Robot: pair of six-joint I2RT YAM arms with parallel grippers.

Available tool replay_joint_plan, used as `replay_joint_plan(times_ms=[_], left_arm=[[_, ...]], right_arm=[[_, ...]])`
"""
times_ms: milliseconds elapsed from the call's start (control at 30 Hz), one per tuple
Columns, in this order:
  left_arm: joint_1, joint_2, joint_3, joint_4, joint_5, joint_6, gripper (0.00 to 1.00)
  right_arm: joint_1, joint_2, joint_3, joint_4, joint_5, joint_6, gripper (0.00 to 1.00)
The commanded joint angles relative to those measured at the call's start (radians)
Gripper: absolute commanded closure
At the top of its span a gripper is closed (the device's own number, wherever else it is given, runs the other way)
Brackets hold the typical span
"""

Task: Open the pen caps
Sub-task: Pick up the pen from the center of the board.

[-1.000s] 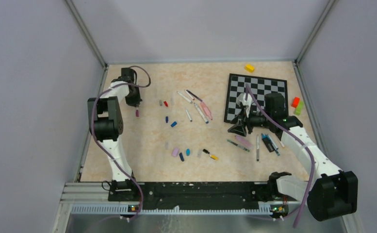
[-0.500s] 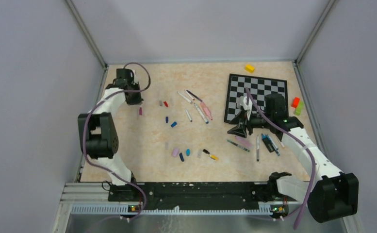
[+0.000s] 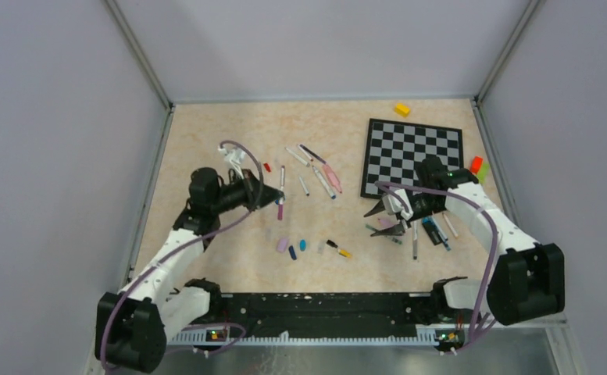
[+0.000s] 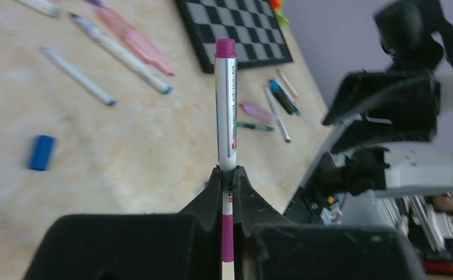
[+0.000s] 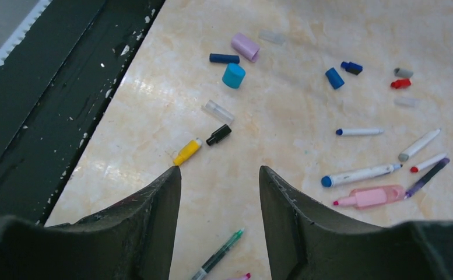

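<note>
My left gripper [image 4: 227, 172] is shut on a thin white pen [image 4: 226, 105] with a magenta cap [image 4: 225, 48] at its far end. The pen hangs above the middle of the table, where the left gripper [image 3: 273, 194] holds the pen [image 3: 281, 183] crosswise. My right gripper [image 5: 219, 169] is open and empty, well above the table. In the top view the right gripper [image 3: 380, 222] is beside a cluster of pens [image 3: 429, 230]. Loose pen caps lie ahead of it: lilac [image 5: 245, 46], navy [image 5: 224, 58], blue [image 5: 233, 76], clear [image 5: 218, 111], black [image 5: 218, 135] and red [image 5: 400, 83].
A chessboard [image 3: 413, 148] lies at the back right, with a yellow block [image 3: 401, 109] behind it and a red block [image 3: 476, 164] at its right. A green pen [image 5: 218, 256] lies under the right jaws. A pink highlighter [image 5: 369, 196] and several uncapped pens lie mid-table. A yellow piece [image 5: 187, 151] sits near the left fingertip.
The left arm has swung from the far left corner to the table's middle with the pen in its shut jaws. The right gripper has come off the chessboard edge toward me and opened slightly wider.
</note>
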Motion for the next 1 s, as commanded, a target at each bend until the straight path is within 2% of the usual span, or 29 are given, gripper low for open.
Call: replay_joint_plan(times_ms=[0, 33, 67, 200, 400, 633, 967], left_arm=[[-0.199, -0.106, -0.098, 0.337, -0.008, -0.174, 1.0], [-0.242, -0.131, -0.121, 0.369, -0.048, -0.175, 1.0], [-0.28, -0.148, -0.14, 0.39, -0.087, -0.176, 1.0], [-0.38, -0.143, -0.184, 0.46, -0.161, -0.208, 1.0], [-0.498, 0.022, -0.156, 0.558, -0.157, -0.255, 1.0], [-0.585, 0.194, -0.008, 0.479, -0.142, -0.223, 1.0], [-0.638, 0.343, 0.098, 0.416, -0.098, -0.227, 1.0]], right_arm=[[-0.001, 0.098, 0.15, -0.352, -0.056, -0.519, 0.51], [0.004, 0.111, 0.178, -0.397, -0.013, -0.625, 0.51], [0.008, 0.113, 0.208, -0.408, 0.009, -0.648, 0.51], [0.021, 0.09, 0.329, -0.333, 0.013, -0.505, 0.51], [0.146, 0.042, 0.366, -0.098, 0.157, -0.237, 0.51], [0.266, 0.081, 0.484, -0.129, 0.382, -0.225, 0.51], [0.442, 0.094, 0.422, -0.055, 0.656, -0.22, 0.52]])
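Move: The marker held in the left fingers, its middle near their grip, lies from the right hand some 25 cm left, 8 cm ahead and 4 cm higher. From the left hand, the right gripper is about 25 cm to the right, 8 cm back and 4 cm lower. On the table, about 17 cm below the left hand, the light-blue cap lies 6 cm right and 8 cm back, the small yellow marker 19 cm right and 11 cm back. Still pinching the marker at mid-barrel, the left hand sweeps it about 18 cm right and, mostly early on, 9 cm back towards the right gripper, turning nearly 30 degrees clockwise. The empty right hand comes to meet its forward, tail end, rising about 7 cm, then sinking 2, going 5 cm left and slightly forward; it rolls some 35 degrees and dips its fingertips, fingers staying half open. ##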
